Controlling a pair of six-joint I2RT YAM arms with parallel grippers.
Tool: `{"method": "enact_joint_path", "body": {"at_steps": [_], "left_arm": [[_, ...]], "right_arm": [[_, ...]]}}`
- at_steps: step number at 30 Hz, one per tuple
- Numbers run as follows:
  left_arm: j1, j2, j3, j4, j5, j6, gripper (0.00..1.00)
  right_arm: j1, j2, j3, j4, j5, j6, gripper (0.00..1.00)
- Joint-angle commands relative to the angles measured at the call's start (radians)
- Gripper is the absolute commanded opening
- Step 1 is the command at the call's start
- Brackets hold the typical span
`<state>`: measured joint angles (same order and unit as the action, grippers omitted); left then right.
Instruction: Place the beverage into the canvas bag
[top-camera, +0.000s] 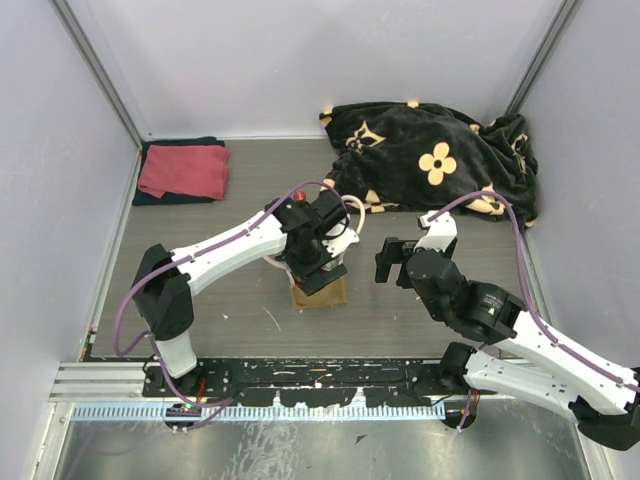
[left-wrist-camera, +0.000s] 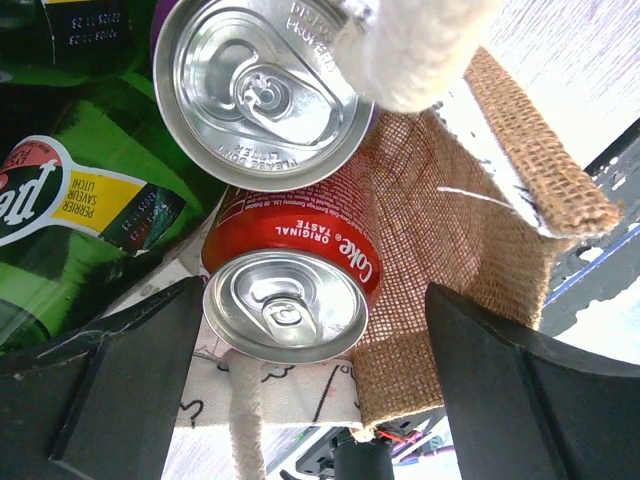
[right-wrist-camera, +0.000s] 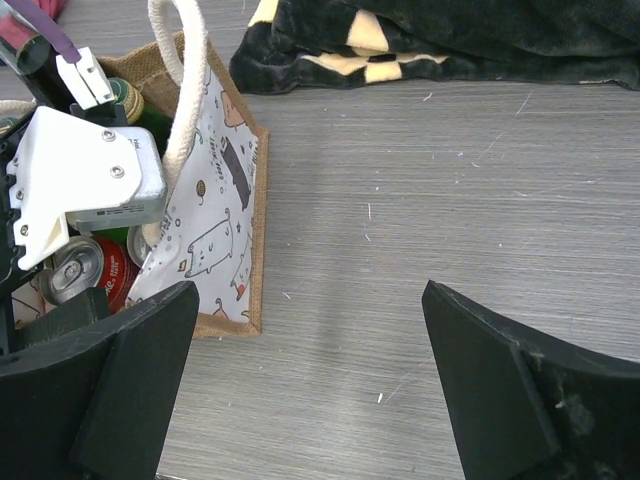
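The tan burlap canvas bag (top-camera: 322, 293) stands upright at the table's middle, with white rope handles (left-wrist-camera: 410, 50). In the left wrist view a red Coke can (left-wrist-camera: 290, 275) stands inside it, beside a second can (left-wrist-camera: 255, 90) and a green Perrier bottle (left-wrist-camera: 90, 190). My left gripper (left-wrist-camera: 315, 370) hangs over the bag's mouth, jaws wide apart on either side of the Coke can, the right finger (left-wrist-camera: 520, 390) clear of it. My right gripper (right-wrist-camera: 310, 380) is open and empty above bare table, right of the bag (right-wrist-camera: 215, 230). The Coke can also shows in the right wrist view (right-wrist-camera: 85, 270).
A black blanket with yellow flowers (top-camera: 435, 160) lies heaped at the back right. A folded red cloth (top-camera: 185, 170) on a dark cloth lies at the back left. Grey walls close in three sides.
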<state>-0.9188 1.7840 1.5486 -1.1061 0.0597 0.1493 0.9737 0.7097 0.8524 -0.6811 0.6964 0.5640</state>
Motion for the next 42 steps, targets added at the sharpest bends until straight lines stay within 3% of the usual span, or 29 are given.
{"method": "enact_joint_path", "body": {"at_steps": [1,26,31,38,41,42], "left_arm": [[-0.016,-0.038,0.027,-0.054,0.059,-0.014,0.99],[-0.017,-0.152,0.110,-0.069,0.114,-0.028,0.99],[-0.016,-0.173,0.089,-0.044,0.097,-0.037,0.89],[-0.015,-0.192,0.056,0.005,0.100,-0.048,0.50],[-0.009,-0.197,0.058,0.010,0.104,-0.053,0.36],[-0.004,-0.202,0.058,0.015,0.106,-0.057,0.36]], "right_arm": [[0.004,0.007,0.011,0.035,0.014,0.018,1.00],[0.004,0.058,0.028,0.059,-0.001,0.011,1.00],[0.004,0.063,0.034,0.061,-0.003,0.013,1.00],[0.004,0.062,0.025,0.057,-0.002,0.019,1.00],[0.004,0.060,0.021,0.057,0.000,0.021,1.00],[0.005,0.060,0.019,0.057,0.000,0.021,1.00]]}}
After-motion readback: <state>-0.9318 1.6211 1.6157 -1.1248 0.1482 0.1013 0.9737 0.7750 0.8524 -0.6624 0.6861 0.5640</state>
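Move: My left hand, wide open, hangs inside the canvas bag around the red can it has just freed: the can's middle is about 5 cm below, 1 cm to the left and level ahead. The purple can stands roughly 4 cm ahead and 5 cm right of my left hand, a green bottle leans about 7 cm ahead and 2 cm left, both some 5 cm lower. From my right hand the red can is about 20 cm left, 1 cm back and 17 cm below. With the red can already released, I draw my left hand up out of the canvas bag by about 7 cm, slowly at first and then faster, easing some 2 cm back and slightly left. On the way my wrist tips about 13 degrees so the fingertips swing to the right, and near the top I bring the fingers together, to less than half open, on nothing. ##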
